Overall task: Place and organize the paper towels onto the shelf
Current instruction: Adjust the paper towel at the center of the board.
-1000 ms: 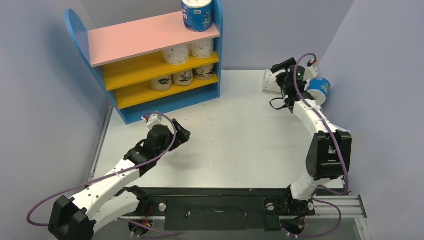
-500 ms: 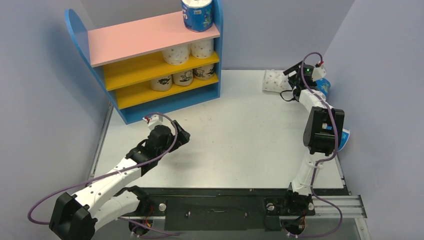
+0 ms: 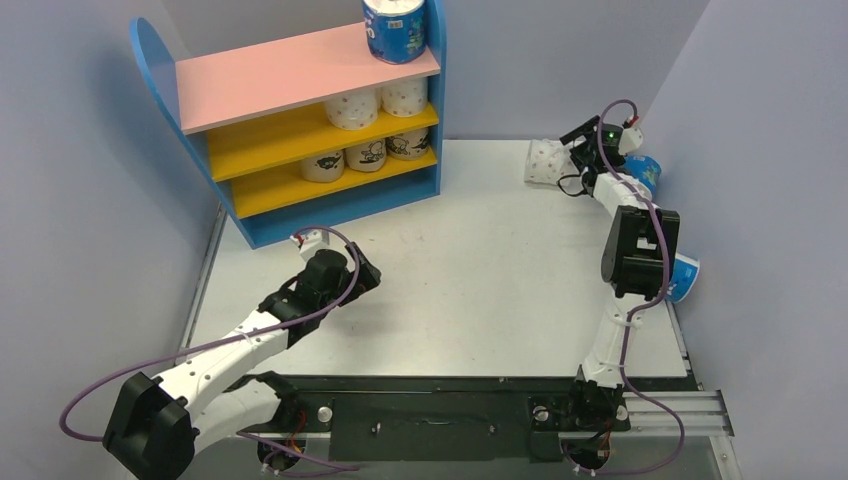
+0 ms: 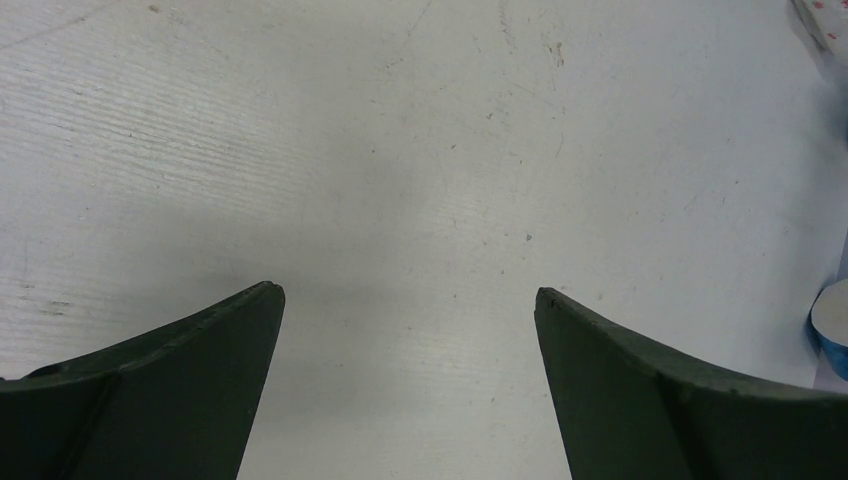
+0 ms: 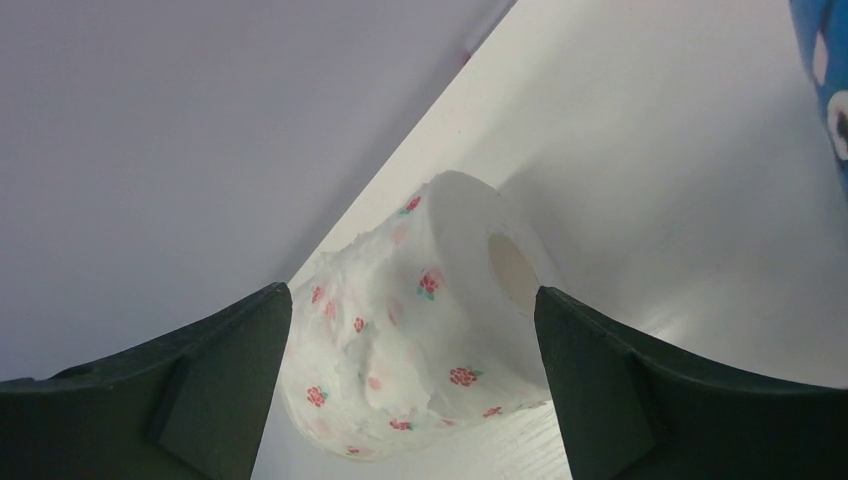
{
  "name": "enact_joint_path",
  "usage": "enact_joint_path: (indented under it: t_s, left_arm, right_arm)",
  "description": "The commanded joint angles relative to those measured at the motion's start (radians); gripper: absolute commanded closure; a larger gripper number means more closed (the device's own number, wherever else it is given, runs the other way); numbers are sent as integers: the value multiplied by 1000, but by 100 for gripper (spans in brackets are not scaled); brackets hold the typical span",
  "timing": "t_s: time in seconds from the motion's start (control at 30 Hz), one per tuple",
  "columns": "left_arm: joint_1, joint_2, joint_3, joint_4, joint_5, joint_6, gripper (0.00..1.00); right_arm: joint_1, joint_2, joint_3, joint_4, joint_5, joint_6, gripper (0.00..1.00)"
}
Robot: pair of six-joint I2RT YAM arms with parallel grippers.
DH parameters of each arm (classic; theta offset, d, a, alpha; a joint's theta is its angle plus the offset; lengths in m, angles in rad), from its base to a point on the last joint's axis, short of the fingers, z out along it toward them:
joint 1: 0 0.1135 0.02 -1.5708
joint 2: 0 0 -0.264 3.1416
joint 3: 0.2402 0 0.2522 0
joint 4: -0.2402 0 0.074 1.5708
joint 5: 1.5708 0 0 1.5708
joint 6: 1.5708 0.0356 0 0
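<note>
The shelf [image 3: 265, 75] stands at the back left. A blue-and-white paper towel [image 3: 395, 28] is on its pink top, two white dotted ones [image 3: 352, 108] are on the upper yellow board, and three white ones [image 3: 366, 154] with black cartoon prints are on the lower board. A white dotted roll [image 3: 545, 161] [image 5: 420, 320] lies on its side at the back right. My right gripper [image 3: 578, 150] [image 5: 410, 291] is open, its fingers either side of that roll's near end without squeezing it. My left gripper [image 3: 365, 270] [image 4: 408, 290] is open over bare table with nothing in it.
A blue roll [image 3: 645, 172] [image 5: 825, 60] sits against the right wall behind my right wrist. Another [image 3: 682, 277] [image 4: 832, 325] lies by my right elbow at the table's right edge. Walls close in at the back and right.
My right arm has shifted its wrist a little right, towards the blue roll, and its elbow has drawn in. The left arm has hardly moved.
</note>
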Motion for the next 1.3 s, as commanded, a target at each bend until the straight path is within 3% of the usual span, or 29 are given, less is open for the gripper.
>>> enact_joint_path:
  t_s: [0.0,0.47,0.77,1.27]
  left_arm:
    - [-7,-5,51,21,8,11,4]
    - [-32,-107,11,-13,4,-17,4]
    - [-55,-140,0,-31,-11,-35,4]
    - [-60,-111,-5,11,-20,-13,4]
  right_arm:
    - [25,-21,-35,61,-46,22,14]
    - [112,-201,-314,207,-61,97,14]
    - [83,-302,-429,212,-39,87,14]
    - [0,-168,-368,346,-147,100,14]
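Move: The flower-print paper towel roll lies on its side by the back wall, about 5 cm to the right hand's left, 2 cm ahead and 8 cm below it. The standing blue roll is some 16 cm to that hand's right and 4 cm back. The shelf's right foot is roughly 34 cm to its left and 4 cm back. From the left hand, the flower-print roll is about 36 cm ahead and 46 cm right, a little lower. The flower-print roll is worked by the right hand with its fingers staying wide open: it dips about 4 cm while sweeping left and back across the roll's near side, rises again, then returns some 6 cm to the right, ending about 6 cm nearer the base. The wrist only rolls and swings slightly. The empty left hand lifts a few centimetres. ##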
